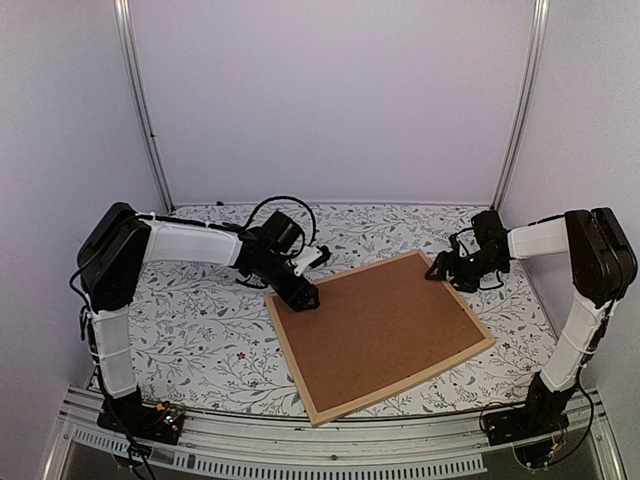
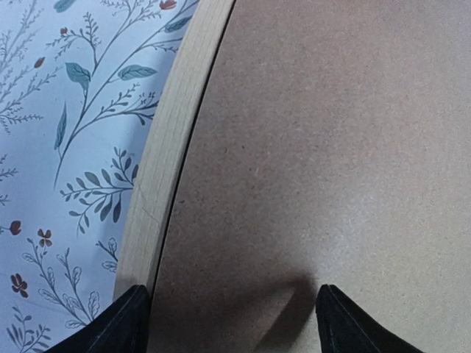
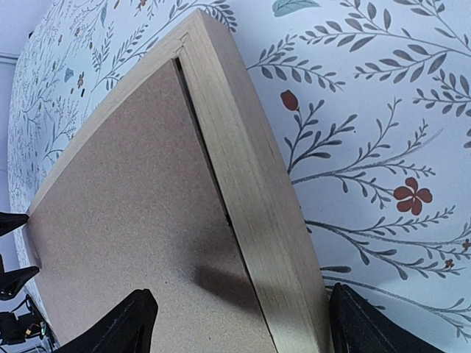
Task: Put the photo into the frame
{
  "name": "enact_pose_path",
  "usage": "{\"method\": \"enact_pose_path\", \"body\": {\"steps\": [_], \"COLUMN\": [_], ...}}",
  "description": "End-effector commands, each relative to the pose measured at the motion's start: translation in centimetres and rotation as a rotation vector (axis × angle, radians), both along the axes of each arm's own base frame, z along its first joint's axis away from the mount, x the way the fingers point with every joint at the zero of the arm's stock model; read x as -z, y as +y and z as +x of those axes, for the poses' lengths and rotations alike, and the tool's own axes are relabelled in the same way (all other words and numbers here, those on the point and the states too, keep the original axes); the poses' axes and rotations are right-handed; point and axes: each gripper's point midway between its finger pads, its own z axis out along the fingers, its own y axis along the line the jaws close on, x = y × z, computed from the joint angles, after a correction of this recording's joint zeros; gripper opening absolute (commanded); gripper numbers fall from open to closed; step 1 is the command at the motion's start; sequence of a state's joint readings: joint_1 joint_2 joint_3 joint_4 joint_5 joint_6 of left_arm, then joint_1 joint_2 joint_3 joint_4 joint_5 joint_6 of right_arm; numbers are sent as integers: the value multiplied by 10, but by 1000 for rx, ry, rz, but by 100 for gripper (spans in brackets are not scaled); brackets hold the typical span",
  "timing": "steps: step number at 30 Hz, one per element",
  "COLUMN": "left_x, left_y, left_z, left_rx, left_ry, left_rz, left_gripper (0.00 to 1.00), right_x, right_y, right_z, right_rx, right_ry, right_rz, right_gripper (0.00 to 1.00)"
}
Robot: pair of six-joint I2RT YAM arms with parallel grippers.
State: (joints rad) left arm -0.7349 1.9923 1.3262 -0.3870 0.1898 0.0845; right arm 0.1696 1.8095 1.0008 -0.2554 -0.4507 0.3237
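The frame (image 1: 400, 384), a big rectangle of pale wood strips, lies flat on the flowered table with a plain brown backing board (image 1: 380, 325) filling it. The photo is hidden. My left gripper (image 1: 303, 298) hovers open at the frame's left corner. In the left wrist view its gripper (image 2: 234, 321) straddles the board (image 2: 331, 147) beside the wood strip (image 2: 173, 147), holding nothing. My right gripper (image 1: 440, 270) is open at the far right corner. In the right wrist view its gripper (image 3: 243, 323) spans the wood strip (image 3: 250, 184) and the board's edge (image 3: 125, 220).
A flowered cloth (image 1: 190, 330) covers the table around the frame. White walls and two metal posts (image 1: 140, 100) enclose the back and sides. A rail (image 1: 300, 455) runs along the near edge between the arm bases.
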Motion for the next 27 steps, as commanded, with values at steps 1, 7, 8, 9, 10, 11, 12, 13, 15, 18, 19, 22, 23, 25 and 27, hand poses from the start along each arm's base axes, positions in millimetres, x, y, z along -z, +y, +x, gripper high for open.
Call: {"method": "enact_pose_path", "body": {"steps": [1,7,8,9,10,11,12,13,15,18,19,22,23,25,27], "left_x": [1,-39,-49,-58,-67,-75,-81,-87,-93,-87,-80,-71,-68,-63,-61], "left_y": [-34,-24,-19,-14,-6,0,6,12,24,42,46,48,47,44,40], "left_z": [-24,5,13,21,30,36,40,43,42,23,12,-30,-45,-70,-90], "left_rx": [86,-47,-96,-140,-200,-247,-292,-332,-404,-507,-535,-593,-607,-633,-652], "left_ry": [36,-75,-111,-145,-186,-214,-234,-256,-256,-150,-92,62,92,145,189], "left_rz": [-71,-145,-154,-162,-161,-165,-165,-162,-152,-149,-158,-227,-239,-263,-287], "left_gripper": [80,86,88,91,95,99,100,100,100,100,100,100,100,100,100], "right_x": [-1,-7,-7,-8,-8,-8,-9,-9,-8,-10,-11,-12,-14,-15,-16], "right_y": [30,20,18,17,16,15,14,14,13,12,11,10,10,10,10], "right_z": [-12,-11,-12,-12,-13,-14,-14,-15,-16,-17,-17,-17,-16,-16,-16], "right_rx": [-89,-70,-68,-67,-66,-65,-63,-64,-63,-59,-60,-58,-59,-59,-60], "right_ry": [32,15,16,14,14,12,11,11,13,9,5,-1,-6,-10,-16], "right_rz": [50,-10,-19,-25,-30,-32,-31,-32,-31,-30,-30,-29,-28,-25,-20], "right_gripper": [84,85,85,85,85,85,85,85,85,85,85,85,85,85,85]}}
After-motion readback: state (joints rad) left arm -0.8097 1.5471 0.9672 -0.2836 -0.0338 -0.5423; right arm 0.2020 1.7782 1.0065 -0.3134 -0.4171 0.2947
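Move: The left hand is astride the frame's far rail, its forward finger at the rail's outer side. The frame's far-left corner lies about 9 cm to its left and level with it, and the middle of the brown backing board some 9 cm back and 14 cm right, all barely below the hand. From the right hand, straddling the right rail, that far-left corner is roughly 37 cm left and 4 cm back; the far-right corner is about 7 cm ahead and 5 cm left. Up off the far rail the left hand comes, opening its fingers fully and rising about 10 cm while easing a little forward. It then swings back and left past the far-left corner's side of the board, sinking slightly and turning some 30 degrees counter-clockwise. The right hand stays astride the right rail, outer finger still against it, creeping only about 1 cm back. ##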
